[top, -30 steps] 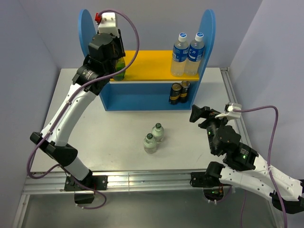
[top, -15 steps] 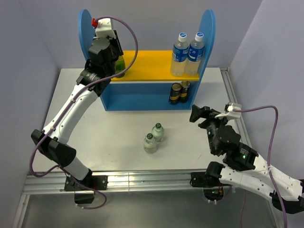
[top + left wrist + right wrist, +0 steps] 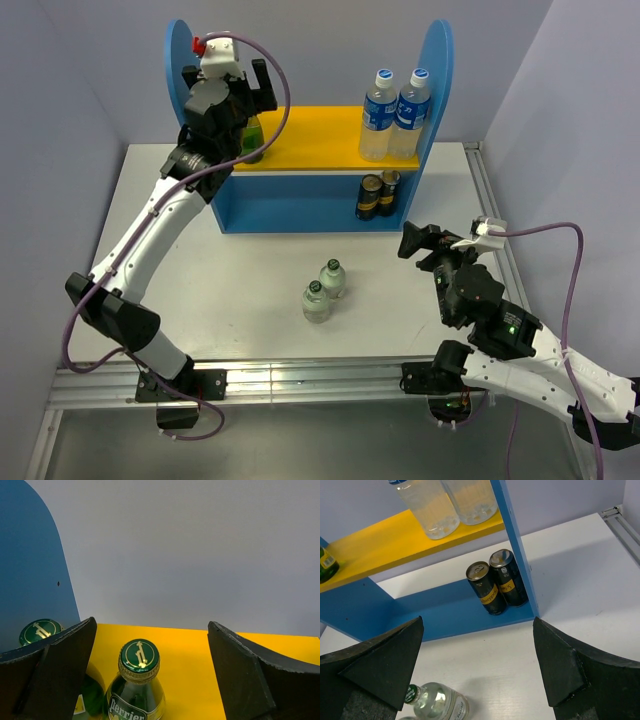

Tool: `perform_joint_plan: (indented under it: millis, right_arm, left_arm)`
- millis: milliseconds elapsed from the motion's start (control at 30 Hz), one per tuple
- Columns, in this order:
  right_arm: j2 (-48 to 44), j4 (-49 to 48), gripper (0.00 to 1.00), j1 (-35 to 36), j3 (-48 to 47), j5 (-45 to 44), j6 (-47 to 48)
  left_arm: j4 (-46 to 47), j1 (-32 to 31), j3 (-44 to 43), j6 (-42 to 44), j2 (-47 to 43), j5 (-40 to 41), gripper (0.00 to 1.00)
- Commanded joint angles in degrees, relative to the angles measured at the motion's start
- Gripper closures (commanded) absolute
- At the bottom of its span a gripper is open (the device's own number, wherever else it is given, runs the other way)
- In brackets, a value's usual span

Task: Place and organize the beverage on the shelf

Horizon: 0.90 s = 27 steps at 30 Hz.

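The shelf (image 3: 438, 70) stands at the back of the table, its yellow upper board (image 3: 310, 138) between blue side panels. My left gripper (image 3: 228, 85) hangs open over the board's left end. A green Perrier bottle (image 3: 139, 680) stands upright between its fingers (image 3: 60, 665), touching neither. A second green bottle (image 3: 40, 630) shows behind the left finger, by the blue panel. Two clear glass bottles (image 3: 333, 277) (image 3: 316, 300) stand on the table in front. My right gripper (image 3: 452, 236) is open and empty, high above the table right of them (image 3: 477, 621).
Two water bottles (image 3: 380, 115) (image 3: 412, 108) stand at the right end of the yellow board. Two dark cans (image 3: 372, 196) (image 3: 390, 188) sit below them on the blue base. A metal rail (image 3: 490, 200) runs along the table's right edge.
My left gripper has opened and let go of the green bottle, which stands on the yellow board. Before that the left wrist shifted slightly above the shelf. The right arm has not moved.
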<state>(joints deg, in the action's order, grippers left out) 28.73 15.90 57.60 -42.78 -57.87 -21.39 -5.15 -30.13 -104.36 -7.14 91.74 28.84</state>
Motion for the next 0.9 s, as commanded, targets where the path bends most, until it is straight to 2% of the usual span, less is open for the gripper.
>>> perform_joint_plan:
  millis: [0, 100, 233, 333, 467, 567, 700, 867]
  right_arm:
    - [0.18, -1.49, 0.04, 0.14, 0.07, -1.81, -0.32]
    - [0.19, -1.40, 0.04, 0.14, 0.16, -2.07, -0.32]
    - [0.10, -0.79, 0.04, 0.14, -0.19, -2.25, -0.50]
    - [-0.25, -0.35, 0.04, 0.14, -0.28, -2.43, -0.94]
    - [-0.08, -0.34, 0.04, 0.14, -0.19, -1.99, -0.94]
    - [0.36, -0.17, 0.04, 0.14, -0.37, -1.72, -1.02]
    - [1.15, -0.17, 0.04, 0.14, -0.55, -1.90, -1.03]
    - [1.24, -0.61, 0.04, 0.14, -0.11, -2.16, -1.02]
  left_arm:
    - [0.23, -1.50, -0.85, 0.89, -3.41, -0.99, 0.00]
    - [-2.32, -5.45, -0.68, 2.21, -6.04, 1.65, 0.01]
    - [-6.71, -12.21, 0.99, 1.95, -10.35, 10.33, 0.01]
    - [-9.00, -17.22, 6.95, 0.20, -16.23, 15.27, 0.01]
    - [-9.96, -22.60, 25.66, -7.59, -28.34, 21.68, 0.01]
    - [-12.78, -23.92, 35.78, -13.84, -34.51, 21.44, 0.01]
    - [-13.84, -26.11, 46.68, -20.01, -39.79, 17.05, 0.01]
    - [-9.72, -34.46, 58.73, -27.30, -41.73, 15.02, 0.01]
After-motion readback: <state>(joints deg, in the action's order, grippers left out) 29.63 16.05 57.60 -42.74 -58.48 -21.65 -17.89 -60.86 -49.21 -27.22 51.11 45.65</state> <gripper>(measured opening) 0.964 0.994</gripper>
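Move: The emptied left hand still straddles the green bottle just stood on the upper shelf, its middle about 1 cm left and 4 cm below; the other green bottle is some 8 cm left, level ahead and as low. The near clear bottle on the table lies about 26 cm back, 15 right and 39 below; the far clear bottle, 21 back and 18 right. From the right hand, the near clear bottle is about 19 cm left, 2 back and 23 below. Open left hand backs off the shelved green bottle some 22 cm, then sinks about 21 towards the clear bottles. ##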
